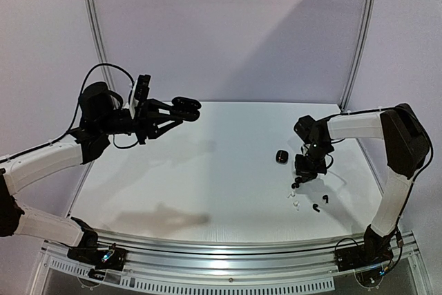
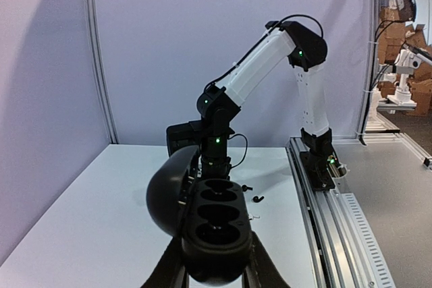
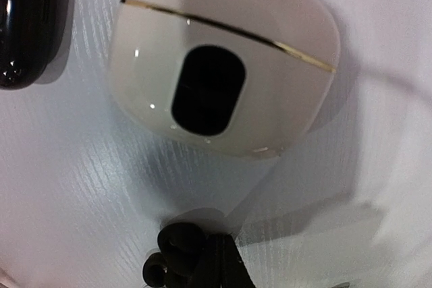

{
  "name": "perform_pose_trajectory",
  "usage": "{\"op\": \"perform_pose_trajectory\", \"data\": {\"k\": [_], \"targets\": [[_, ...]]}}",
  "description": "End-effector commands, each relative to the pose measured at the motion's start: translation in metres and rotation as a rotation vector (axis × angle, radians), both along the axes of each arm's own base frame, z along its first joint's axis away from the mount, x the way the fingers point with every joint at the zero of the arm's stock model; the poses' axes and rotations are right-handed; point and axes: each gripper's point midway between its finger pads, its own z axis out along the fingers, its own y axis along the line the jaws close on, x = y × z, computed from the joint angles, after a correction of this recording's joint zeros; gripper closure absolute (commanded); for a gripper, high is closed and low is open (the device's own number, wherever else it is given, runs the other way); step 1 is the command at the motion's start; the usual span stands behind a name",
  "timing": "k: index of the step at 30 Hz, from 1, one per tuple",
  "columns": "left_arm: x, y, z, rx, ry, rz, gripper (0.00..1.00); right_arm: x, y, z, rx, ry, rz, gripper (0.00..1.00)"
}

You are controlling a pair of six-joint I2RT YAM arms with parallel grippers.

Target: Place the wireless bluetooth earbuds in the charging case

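Note:
My left gripper is raised above the table's left side, shut on an open black charging case. The case's lid hangs open to the left and its wells look empty. My right gripper hangs low over the table at the right, shut on a black earbud at its tips. Just beyond lies a closed white case with a black oval. Two white earbuds and two black earbuds lie loose on the table near it.
A second, closed black case sits on the table left of the right gripper. The aluminium rail with both arm bases runs along the near edge. Frame posts stand at the back corners.

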Motion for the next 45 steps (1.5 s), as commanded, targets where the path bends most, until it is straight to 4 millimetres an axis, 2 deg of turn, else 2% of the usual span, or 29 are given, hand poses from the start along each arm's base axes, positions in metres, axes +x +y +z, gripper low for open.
{"op": "perform_pose_trajectory", "data": {"k": [1,11,24,34,45], "targets": [[0.006,0.002,-0.002,0.000,-0.004,0.017,1.00,-0.008,0.003,-0.002,0.035,0.029,-0.017,1.00],[0.006,0.002,-0.003,0.002,-0.005,0.017,1.00,-0.007,0.016,-0.003,0.080,0.038,-0.007,1.00],[0.006,0.002,-0.003,0.002,-0.010,0.017,1.00,-0.010,0.030,-0.015,0.123,0.072,0.003,1.00],[0.007,0.002,-0.001,0.002,-0.022,0.018,1.00,0.002,0.051,-0.022,0.163,0.068,0.023,1.00],[0.011,0.002,0.001,0.006,-0.034,0.026,1.00,-0.005,0.077,-0.026,0.194,0.100,0.069,1.00]]}}
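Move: The right gripper's shut tips are almost on the table, with a black earbud against their left side, about 1 cm to the left. A second black earbud sits some 2 cm left and 2 cm back, the white case about 5 cm straight ahead, the small black case roughly 8 cm ahead and 6 cm left. From the left gripper the first earbud lies about 29 cm right, 6 cm ahead and 32 cm below. Sweep the right gripper about 7 cm to the left just over the table, fingers kept shut, still pushing the first black earbud along with the tips. Start slowly, easing slightly back, then speed up and bend some 2 cm forward towards the small black case, while the fingers tilt about 13 degrees until the tips point a little left. ##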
